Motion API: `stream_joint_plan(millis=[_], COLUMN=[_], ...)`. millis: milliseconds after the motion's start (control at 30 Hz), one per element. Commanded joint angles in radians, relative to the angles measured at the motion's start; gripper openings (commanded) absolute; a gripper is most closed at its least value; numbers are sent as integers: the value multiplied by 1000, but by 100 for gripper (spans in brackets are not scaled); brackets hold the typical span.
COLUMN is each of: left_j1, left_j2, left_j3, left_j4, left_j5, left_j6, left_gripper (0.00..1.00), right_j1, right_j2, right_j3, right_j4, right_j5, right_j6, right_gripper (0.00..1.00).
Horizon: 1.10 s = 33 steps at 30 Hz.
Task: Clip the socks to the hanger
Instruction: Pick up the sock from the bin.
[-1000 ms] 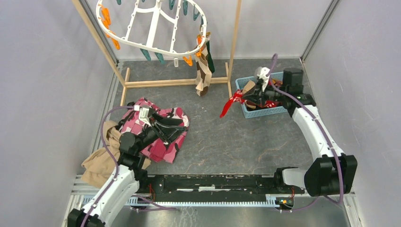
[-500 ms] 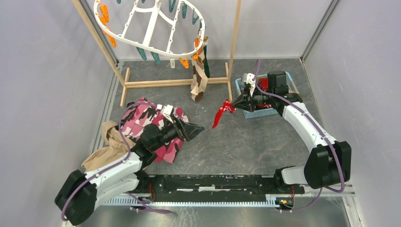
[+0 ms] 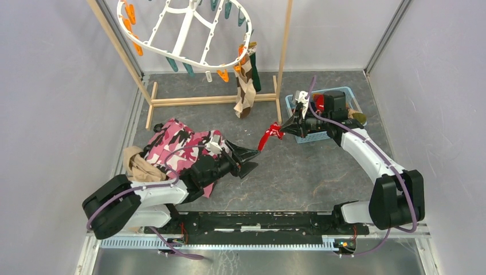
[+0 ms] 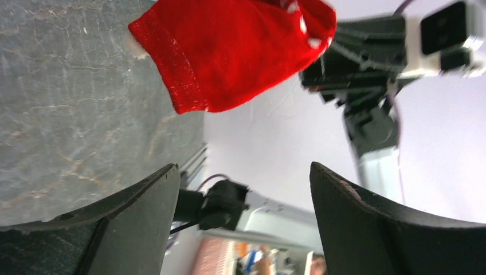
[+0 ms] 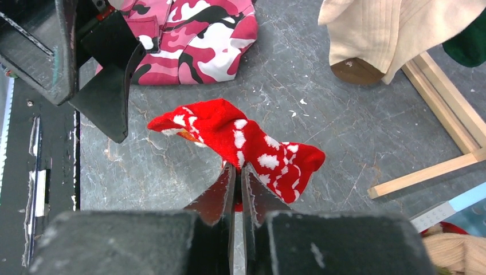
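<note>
A red sock with white spots (image 3: 266,138) (image 5: 246,143) hangs above the floor mat, and my right gripper (image 3: 280,129) (image 5: 238,170) is shut on one end of it. Just left of the sock and slightly below it, my left gripper (image 3: 252,163) (image 4: 243,169) stands wide open with nothing between its fingers; the red sock (image 4: 240,51) shows ahead of them. The white hanger (image 3: 183,34) hangs at the back from a wooden stand. A tan patterned sock (image 3: 245,86) and a dark green sock (image 3: 254,71) hang clipped at its right end.
A pink camouflage garment (image 3: 177,146) and a tan cloth (image 3: 137,166) lie at left under the left arm. A blue basket (image 3: 344,91) with more socks stands behind the right gripper. The stand's wooden base (image 3: 212,100) and post (image 3: 283,51) are close by.
The left arm has swung right off the pink garment, bringing its open gripper up to the red sock. The right gripper has carried the sock slightly left. The hanger sways a little.
</note>
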Motion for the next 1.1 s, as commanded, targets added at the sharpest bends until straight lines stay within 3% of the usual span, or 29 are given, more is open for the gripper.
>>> stream_joint_plan(millis=[0,167,400,567,633,667,833,1000,1067], left_j1=[-36,-38,-38,-34,-27,-23,12,68,97], left_j2=[74,176,445,579,601,605,584,515,476], left_j3=[46,38,109,135,135,133,100,50,36], left_j4=[114,213,525,767,801,807,807,762,725], left_j5=[-144,-239,-158,-186,-194,-197,-212,-218,-203], left_j6=[-268,-394,-488,-512,-500,-495,-461,-393,-346], left_gripper=[89,88,78,70,62,52,25,3,2], right_j1=[4,5,15,22,24,23,23,23,23], right_j2=[-59,-75,-74,-74,-75,-75,-81,-87,-89], right_j3=[-55,-82,-94,-91,-88,-86,-81,-71,-71], right_j4=[159,207,220,200,186,179,159,124,118], right_j5=[10,-28,-53,-64,-63,-61,-57,-53,-58], right_j6=[96,130,123,95,77,69,44,1,-12], right_gripper=[8,8,8,8,8,8,8,8,8])
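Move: The red sock, already in the right fingers, has its middle about 9 cm ahead of the left hand and 6 cm to its right, roughly level. The bin stands some 18 cm ahead, 30 cm right and 17 cm below the left hand; the pink camouflage cloth lies about 26 cm left, straight across and 18 cm below. From the right hand, the sock's middle is 2 cm back, 4 cm left, barely lower. Left hand reaches about 8 cm forward, rolling some 30 degrees, and pinches the sock's loose end; right keeps hold. ##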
